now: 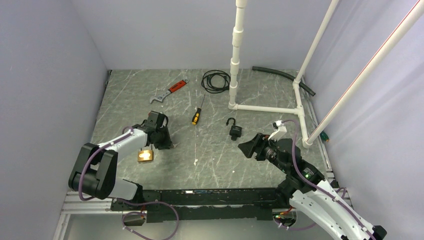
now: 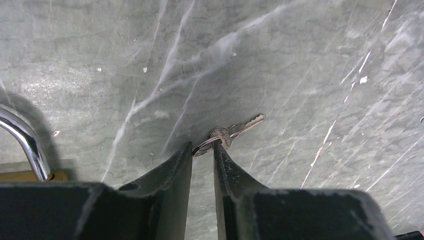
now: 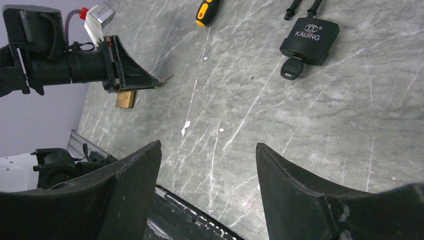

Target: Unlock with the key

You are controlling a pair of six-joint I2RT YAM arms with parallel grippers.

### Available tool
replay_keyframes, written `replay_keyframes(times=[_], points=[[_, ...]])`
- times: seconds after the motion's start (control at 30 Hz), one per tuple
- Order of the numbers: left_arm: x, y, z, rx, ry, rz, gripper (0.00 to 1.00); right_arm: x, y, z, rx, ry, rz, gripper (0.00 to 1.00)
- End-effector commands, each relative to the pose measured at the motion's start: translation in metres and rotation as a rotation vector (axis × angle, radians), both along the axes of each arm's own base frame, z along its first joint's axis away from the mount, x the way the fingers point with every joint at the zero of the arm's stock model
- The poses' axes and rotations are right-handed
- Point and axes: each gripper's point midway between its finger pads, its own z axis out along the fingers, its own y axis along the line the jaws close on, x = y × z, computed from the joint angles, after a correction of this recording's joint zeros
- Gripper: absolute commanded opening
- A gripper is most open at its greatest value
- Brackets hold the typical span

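Observation:
A small silver key (image 2: 239, 130) on a wire ring (image 2: 205, 147) lies flat on the marble table. My left gripper (image 2: 202, 147) is down at it, open by a narrow gap, with the ring lying across between the two fingertips. A brass padlock (image 1: 145, 155) sits just beside that gripper, and its chrome shackle (image 2: 25, 140) shows at the left edge of the left wrist view. A black padlock (image 3: 309, 40) with its shackle open and a black-headed key (image 3: 291, 68) in it lies mid-table. My right gripper (image 3: 208, 150) hovers wide open and empty near the front.
A yellow-handled screwdriver (image 1: 196, 116), a red-handled wrench (image 1: 169, 91) and a coiled black cable (image 1: 215, 80) lie farther back. A white pipe frame (image 1: 265, 107) and a black hose (image 1: 282, 75) occupy the back right. Walls close in on three sides.

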Motion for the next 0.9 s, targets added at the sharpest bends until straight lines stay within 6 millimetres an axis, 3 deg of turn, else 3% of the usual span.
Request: replay_keyframes(times=[0.0, 0.4, 0.6, 0.73, 0.87], points=[[0.01, 0.0, 0.0, 0.01, -0.029, 0.01, 0.28, 0.004, 0.006, 0.016, 0.033, -0.043, 0.015, 0.72], [0.019, -0.004, -0.005, 0.009, -0.037, -0.024, 0.3, 0.004, 0.007, 0.013, 0.033, -0.039, 0.019, 0.72], [0.021, -0.008, -0.007, -0.004, -0.044, -0.042, 0.19, 0.003, 0.004, 0.01, 0.027, -0.034, 0.01, 0.72], [0.02, -0.011, -0.005, -0.022, -0.056, -0.056, 0.01, 0.002, 0.003, 0.008, 0.028, -0.032, 0.006, 0.72], [0.017, -0.012, -0.003, -0.037, -0.06, -0.055, 0.0, 0.002, 0.004, 0.007, 0.03, -0.029, 0.007, 0.72]])
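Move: The left fingertips are low over the table, slightly apart around the key's ring; the key's middle lies about 2 cm to their right, 1 cm ahead and 1 cm lower. From that hand the brass padlock is some 10 cm left and 3 cm back, and the screwdriver about 14 cm ahead and 10 cm right. From the idle right hand the key lies roughly 25 cm left, 8 cm ahead and 17 cm below. With its fingertips at the key's ring, the left hand slides forward and a little right, about 2.5 cm in all, staying level just over the table and drawing away from the brass padlock. Late in the slide the slightly open fingers shut fully, pinching the edge of the ring; the wrist barely tilts. ##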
